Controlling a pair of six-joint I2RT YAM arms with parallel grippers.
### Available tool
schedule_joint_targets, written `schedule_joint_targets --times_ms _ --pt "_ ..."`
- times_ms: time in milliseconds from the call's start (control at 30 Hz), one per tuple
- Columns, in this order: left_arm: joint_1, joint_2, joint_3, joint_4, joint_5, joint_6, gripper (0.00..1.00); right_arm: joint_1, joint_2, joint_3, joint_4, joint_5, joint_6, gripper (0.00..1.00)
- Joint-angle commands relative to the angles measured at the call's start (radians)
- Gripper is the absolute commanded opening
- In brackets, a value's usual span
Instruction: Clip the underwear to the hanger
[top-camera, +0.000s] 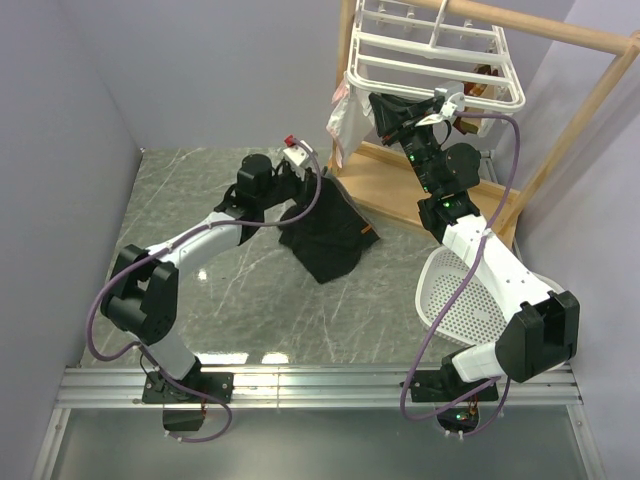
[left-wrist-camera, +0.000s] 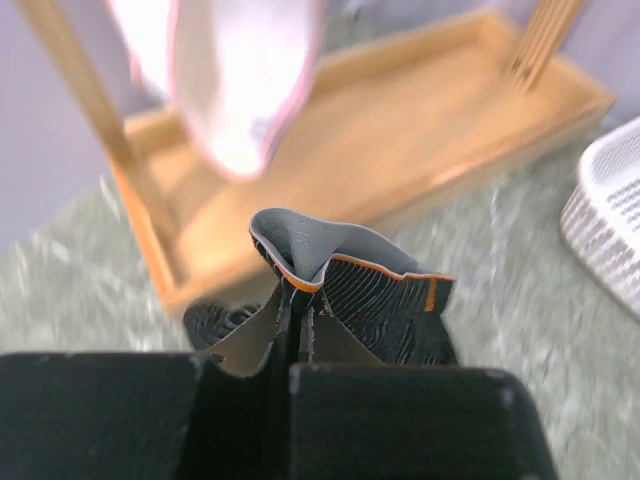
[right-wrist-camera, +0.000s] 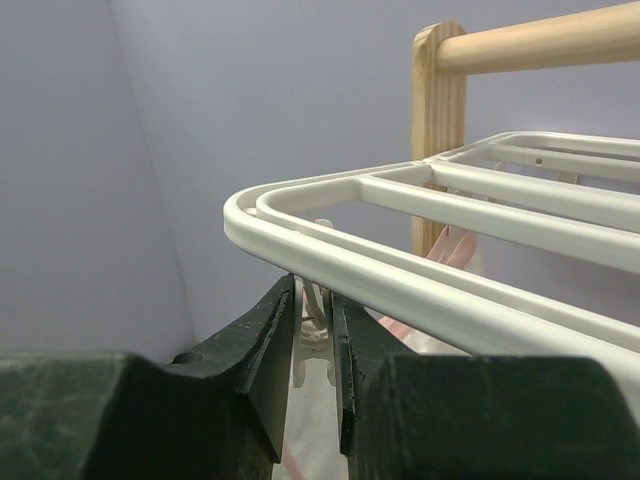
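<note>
The underwear (top-camera: 325, 235) is black fabric with thin orange trim. My left gripper (top-camera: 300, 182) is shut on its top edge and holds it up, its lower part draped on the marble table. In the left wrist view the fabric (left-wrist-camera: 385, 300) bunches out from between my closed fingers. The white hanger (top-camera: 430, 55) hangs from a wooden frame at the back. My right gripper (top-camera: 385, 110) is up under the hanger's near left corner. In the right wrist view it (right-wrist-camera: 314, 330) is shut on a small white clip (right-wrist-camera: 316, 335) hanging below the hanger's bars (right-wrist-camera: 420, 290).
A wooden frame with a tray base (top-camera: 420, 195) stands at the back right. A whitish pouch with pink edging (top-camera: 343, 120) hangs from the hanger's left side. A white perforated basket (top-camera: 470, 290) lies at the right by my right arm. Grey walls enclose the left and back.
</note>
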Motion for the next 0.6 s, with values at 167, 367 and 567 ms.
schedule_joint_targets --times_ms 167,367,567 --pt "-0.074 0.002 0.137 0.172 0.011 -0.012 0.0 -0.004 -0.032 0.012 0.002 -0.005 0.055 0.0" --pt "-0.115 0.008 0.228 0.104 0.028 -0.012 0.0 -0.005 -0.028 0.018 0.006 -0.007 0.063 0.0" --pt "-0.13 0.066 0.399 0.002 -0.01 -0.06 0.0 -0.005 -0.027 0.012 0.019 -0.011 0.072 0.0"
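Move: The hanger clip I'm bringing the underwear to is roughly 10 cm to the right of my left hand, about 23 cm above it and level with it fore and aft. The white cloth hangs some 8 cm ahead, 6 cm right and 10 cm higher; the wooden tray's middle lies about 12 cm ahead, 21 cm right and 22 cm below. For my right hand that clip is already right between its fingers. With the underwear's waistband still pinched in shut fingers, I raise my left hand about 13 cm and carry it some 7 cm right, towards the clip under the hanger's near edge. On the way I tip the fingertips up by about 15 degrees and swing them slightly clockwise. My right hand stays in place and keeps its squeeze on the clip. ##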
